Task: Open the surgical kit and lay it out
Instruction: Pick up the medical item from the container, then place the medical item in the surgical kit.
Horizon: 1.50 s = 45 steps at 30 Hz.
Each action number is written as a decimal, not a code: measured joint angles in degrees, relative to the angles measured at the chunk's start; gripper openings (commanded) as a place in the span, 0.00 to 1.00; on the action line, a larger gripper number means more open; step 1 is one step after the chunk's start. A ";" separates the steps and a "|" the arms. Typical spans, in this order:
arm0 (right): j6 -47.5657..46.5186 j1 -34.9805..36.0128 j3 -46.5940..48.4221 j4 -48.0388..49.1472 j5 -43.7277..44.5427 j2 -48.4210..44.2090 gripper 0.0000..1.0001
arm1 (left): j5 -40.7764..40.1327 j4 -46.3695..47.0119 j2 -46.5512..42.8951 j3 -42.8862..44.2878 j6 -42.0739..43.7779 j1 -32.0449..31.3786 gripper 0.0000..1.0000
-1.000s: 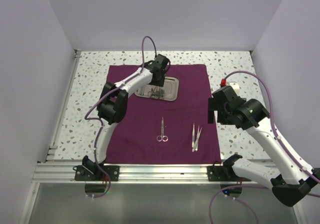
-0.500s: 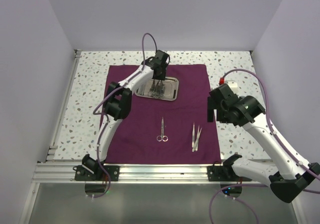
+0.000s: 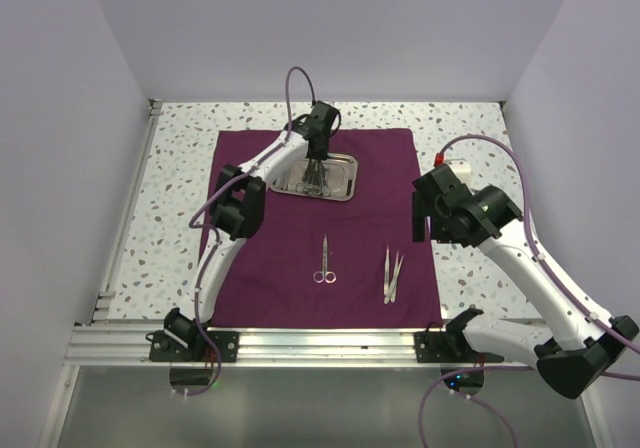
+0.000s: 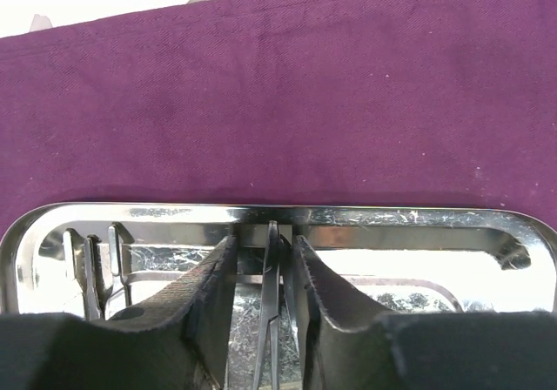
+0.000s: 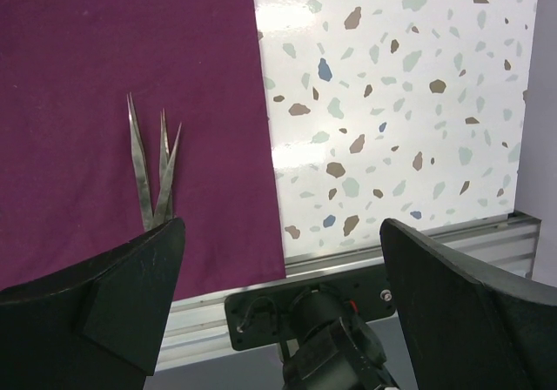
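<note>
The dark purple cloth (image 3: 290, 238) lies spread flat on the table. The steel tray (image 3: 345, 180) sits on its far middle. My left gripper (image 3: 318, 168) points down into the tray. In the left wrist view its jaws (image 4: 265, 251) stand narrowly apart on either side of a slim steel instrument (image 4: 271, 277), with a gap on the left side. More instruments (image 4: 91, 272) lie at the tray's left end. Ring-handled scissors (image 3: 324, 261) and tweezers (image 3: 391, 273) lie on the near cloth. My right gripper (image 3: 422, 230) hovers wide open and empty above the cloth's right edge, with the tweezers (image 5: 152, 164) just beyond its left finger.
The speckled white table (image 5: 392, 103) shows to the right of the cloth edge. An aluminium rail (image 3: 300, 343) with the arm bases runs along the near edge. White walls enclose the left, right and back. A white box with a red cap (image 3: 462, 171) sits on the right gripper.
My left gripper has moved a little back and down into the tray, over the instruments. My right arm has shifted slightly left and back. The scissors and tweezers have not moved.
</note>
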 measured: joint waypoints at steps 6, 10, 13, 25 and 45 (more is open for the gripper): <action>-0.07 0.00 0.02 0.04 0.00 0.31 0.98 | 0.92 0.04 0.15 0.00 0.63 0.09 0.13; -0.26 0.00 0.09 0.24 -0.02 0.70 0.98 | 1.53 0.02 0.22 0.00 1.33 0.13 0.02; -0.44 0.00 0.09 0.39 -0.02 0.90 0.98 | 1.92 0.02 0.26 0.02 1.49 0.17 0.00; -0.44 0.00 0.09 0.48 -0.55 0.85 0.98 | 5.25 0.02 -0.22 0.00 1.44 0.90 0.00; -0.52 0.00 -0.15 2.54 -3.54 -2.78 0.98 | 11.13 -1.66 -17.42 -3.61 -2.73 3.82 0.00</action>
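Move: The left hand's part-open fingers straddle the far end of the slim, scissors-like medical item; its middle lies about 5 cm back, 1 cm below. A second pair of scissors lies beside it, roughly 4 cm back and 2 cm to the right; slim instruments stand some 7 cm left and 3 cm back. From the right hand the item lies about 29 cm ahead, 26 cm left and 19 cm below. The left fingers close on the medical item's far end, then lift it about 15 cm, nearly straight up. ##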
